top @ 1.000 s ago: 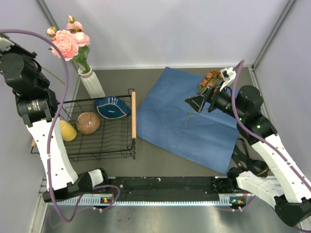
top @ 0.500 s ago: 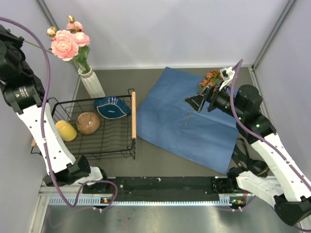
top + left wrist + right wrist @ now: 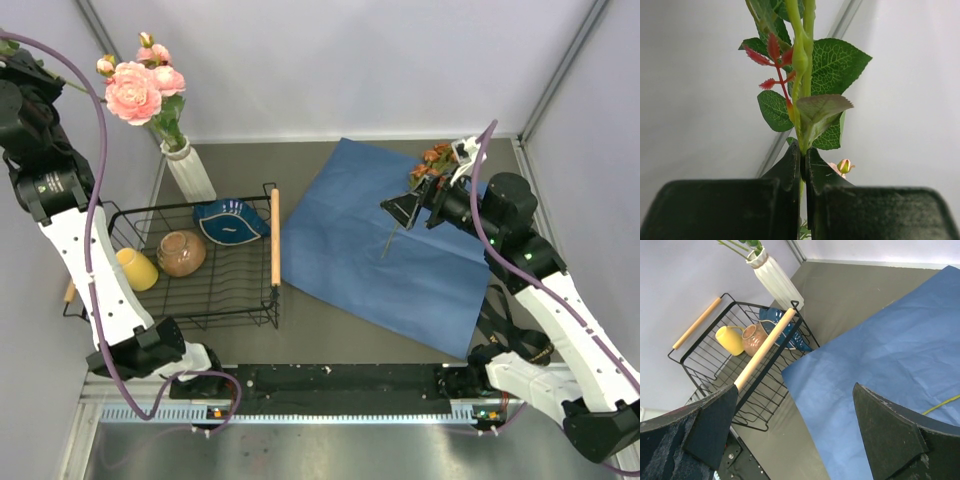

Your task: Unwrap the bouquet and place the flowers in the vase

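The white ribbed vase (image 3: 188,172) stands behind the rack and holds pink flowers (image 3: 140,85); the right wrist view also shows the vase (image 3: 775,281). The bouquet is unwrapped: its blue paper (image 3: 385,240) lies flat on the table. Rust-orange flowers (image 3: 437,157) lie at the paper's far edge. My left gripper (image 3: 802,156) is raised high at the far left, shut on a green leafy stem (image 3: 801,75). My right gripper (image 3: 405,212) hangs open and empty over the paper, a thin stem (image 3: 390,240) just below it.
A black wire rack (image 3: 262,300) with a wooden handle (image 3: 275,235) holds a yellow cup (image 3: 138,268), a brown bowl (image 3: 181,253) and a blue dish (image 3: 230,220). Side walls stand close on both sides.
My left arm has swung up and back toward the upper left corner with the stem in its grip. The right arm has stayed where it was.
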`<move>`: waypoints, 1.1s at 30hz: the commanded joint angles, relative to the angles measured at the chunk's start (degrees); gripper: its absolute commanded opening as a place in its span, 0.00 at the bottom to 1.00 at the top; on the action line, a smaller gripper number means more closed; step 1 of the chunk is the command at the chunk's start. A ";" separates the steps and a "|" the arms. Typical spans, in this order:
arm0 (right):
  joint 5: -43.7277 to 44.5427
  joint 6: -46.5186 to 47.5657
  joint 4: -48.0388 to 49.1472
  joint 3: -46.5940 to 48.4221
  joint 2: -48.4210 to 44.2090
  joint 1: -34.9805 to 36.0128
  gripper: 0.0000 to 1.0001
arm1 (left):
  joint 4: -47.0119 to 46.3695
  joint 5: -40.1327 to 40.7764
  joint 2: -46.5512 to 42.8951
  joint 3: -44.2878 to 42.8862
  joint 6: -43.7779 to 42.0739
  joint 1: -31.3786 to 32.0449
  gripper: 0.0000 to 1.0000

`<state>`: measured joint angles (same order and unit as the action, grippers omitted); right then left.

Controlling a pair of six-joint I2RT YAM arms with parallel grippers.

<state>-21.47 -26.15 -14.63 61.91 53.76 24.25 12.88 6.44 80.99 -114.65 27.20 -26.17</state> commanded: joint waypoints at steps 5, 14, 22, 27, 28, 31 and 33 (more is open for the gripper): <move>-0.50 -0.39 1.54 0.14 0.03 -0.87 0.99 | -9.37 -3.71 -1.54 7.68 0.05 -0.19 0.00; -0.85 -0.74 1.71 0.05 0.56 -1.05 0.99 | -12.36 -4.68 -2.07 14.28 0.04 0.77 0.00; -1.11 -0.92 1.80 -0.39 0.65 -1.22 0.99 | -14.29 -5.47 -0.31 17.53 1.10 1.65 0.00; -1.11 -0.83 1.89 -0.56 0.73 -1.31 0.99 | -14.47 -5.74 1.01 18.23 -0.47 3.23 0.00; -1.11 -0.83 1.89 -0.56 0.65 -1.31 0.99 | -14.47 -5.30 1.19 18.41 -0.74 3.50 0.00; -1.11 -0.83 1.98 -0.74 0.73 -1.31 0.99 | -14.64 -4.68 1.54 19.37 -1.36 4.37 0.00; -1.03 -0.83 1.89 -1.00 0.56 -1.49 0.99 | -15.17 -3.10 1.45 20.51 -2.93 5.43 0.00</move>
<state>-22.17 -26.81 -14.59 61.36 54.52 23.44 2.04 1.96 82.59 -95.59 26.83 -22.20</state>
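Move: My left hand grips a rose stem high above the basket. The vase it is meant for stands about 17 cm ahead, 8 cm to its right and 50 cm below, and the roses already in that vase are some 13 cm ahead, 9 cm right and 18 cm below. The brown jar in the basket lies roughly 3 cm back, 9 cm right and 56 cm below. From my right hand, the vase is about 27 cm ahead, 52 cm left and 25 cm below. Keeping the stem pinched between closed fingertips, I bring my left hand down about 11 cm and forward some 8 cm, closing in on the vase and the roses in it. As it sinks, the wrist tips its fingers down about 10 degrees and turns slightly clockwise, with the bloom end still towards the left wall. ##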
